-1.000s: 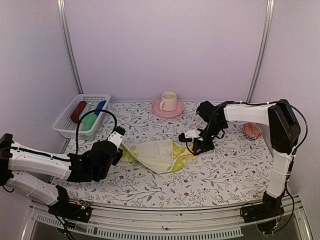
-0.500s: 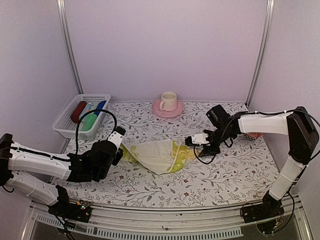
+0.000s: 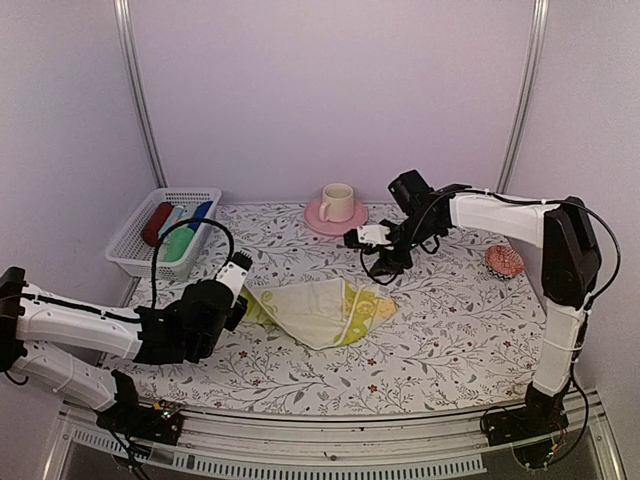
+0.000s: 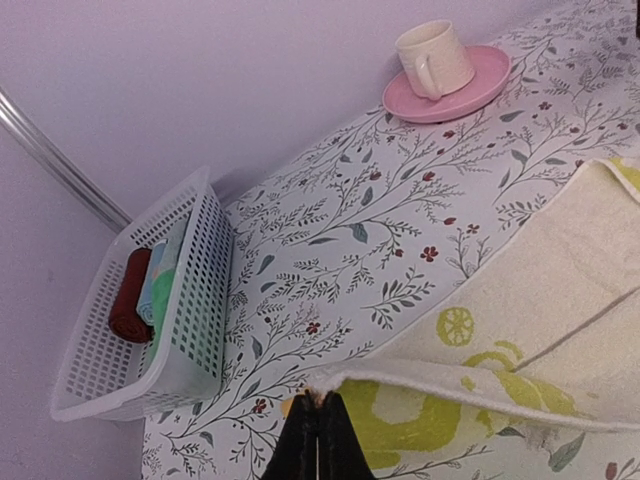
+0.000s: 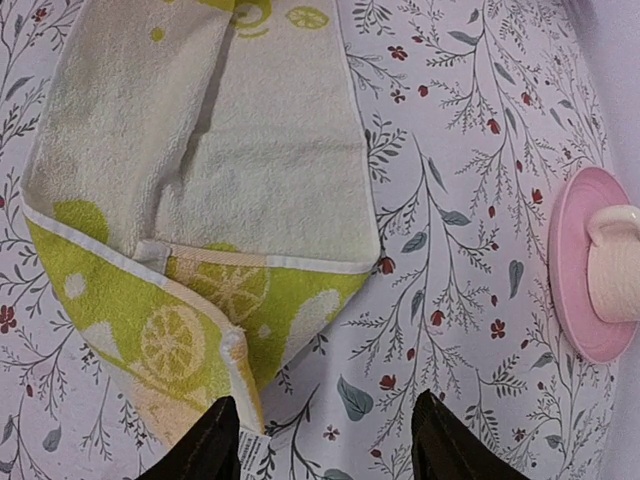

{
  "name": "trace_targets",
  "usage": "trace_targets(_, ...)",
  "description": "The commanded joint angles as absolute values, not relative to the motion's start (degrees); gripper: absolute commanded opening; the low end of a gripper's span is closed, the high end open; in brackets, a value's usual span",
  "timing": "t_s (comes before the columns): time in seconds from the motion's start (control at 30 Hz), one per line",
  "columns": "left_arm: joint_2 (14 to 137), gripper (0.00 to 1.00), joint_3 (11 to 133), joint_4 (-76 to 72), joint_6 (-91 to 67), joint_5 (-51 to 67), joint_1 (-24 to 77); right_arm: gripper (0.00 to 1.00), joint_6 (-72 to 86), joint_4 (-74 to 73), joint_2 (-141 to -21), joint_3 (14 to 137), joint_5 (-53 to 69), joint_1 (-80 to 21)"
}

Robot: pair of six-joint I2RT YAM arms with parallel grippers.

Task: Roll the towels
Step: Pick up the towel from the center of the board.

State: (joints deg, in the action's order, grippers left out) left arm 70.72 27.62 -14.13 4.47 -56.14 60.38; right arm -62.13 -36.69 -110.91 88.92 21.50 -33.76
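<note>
A pale yellow towel (image 3: 318, 308) with green lemon prints lies partly folded on the flowered table. My left gripper (image 3: 245, 298) is shut on its left corner, and in the left wrist view the jaws (image 4: 318, 408) pinch the cloth's edge (image 4: 560, 290) well above the table. My right gripper (image 3: 384, 264) hangs open behind the towel's right end, holding nothing. In the right wrist view its fingers (image 5: 218, 442) stand wide apart over the towel's (image 5: 200, 150) green-printed corner and its label. A bright green rolled towel (image 3: 178, 244) lies in the basket.
A white basket (image 3: 128, 248) at the back left also holds dark red and blue rolls. A pink saucer (image 3: 350, 223) with a cream cup (image 3: 337, 201) stands at the back centre. A red patterned ball (image 3: 504, 261) sits at the right.
My right gripper has opened and let go of the towel's right corner, swung out right, then moved back toward the saucer. The left gripper has not moved.
</note>
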Motion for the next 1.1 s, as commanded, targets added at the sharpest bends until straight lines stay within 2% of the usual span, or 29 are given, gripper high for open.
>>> trace_targets(0.0, 70.2, 0.0, 27.78, -15.59, 4.51, -55.91, 60.69, 0.59, -62.11, -47.31, -114.86, 91.61, 26.6, -34.48)
trace_targets(0.23, 70.82, 0.0, 28.03, -15.73, 4.44, -55.49, 60.65, 0.56, -62.07, -43.73, -115.33, 88.99, 24.14, -36.42)
trace_targets(0.43, 71.1, 0.0, 28.04, -15.64, 4.42, -55.5, 60.65, 0.47, -59.42, -40.7, -117.15, 88.6, 21.37, -37.53)
trace_targets(0.83, 71.82, 0.0, 28.21, -15.73, 4.48, -54.93, 60.69, 0.23, -59.33, -41.56, -118.19, 88.68, 19.4, -37.57)
trace_targets(0.97, 72.27, 0.0, 28.3, -15.88, 4.73, -54.41, 60.71, 0.04, -59.5, -42.23, -118.85, 88.69, 17.66, -37.56)
trace_targets(1.07, 72.71, 0.0, 28.38, -16.21, 5.21, -53.34, 60.76, 0.02, -59.74, -43.23, -118.81, 88.69, 17.45, -37.48)
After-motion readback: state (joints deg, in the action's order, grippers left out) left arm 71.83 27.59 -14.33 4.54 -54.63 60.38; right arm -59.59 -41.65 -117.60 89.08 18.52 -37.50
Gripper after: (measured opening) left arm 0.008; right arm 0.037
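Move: The raised hem edge at the towel's right-hand end lies about 3 cm back of my open right hand, hardly 1 cm to its left and some 7 cm below. The pink plate with the mug on it is about 26 cm ahead and 10 cm left of that hand, the red bowl roughly 10 cm ahead and 33 cm to the right. From my left hand, which holds the towel's other end, that hem edge is about 28 cm right, 5 cm ahead and 10 cm below. I sink my right hand about 6 cm towards the hem edge, drawing back some 3 cm mostly early on, and tip the fingers roughly 10 degrees steeper downward. Over the last slower part of the descent I shut them from well open and pinch the hem. My left hand stays almost in place, still gripping its corner of the towel. ##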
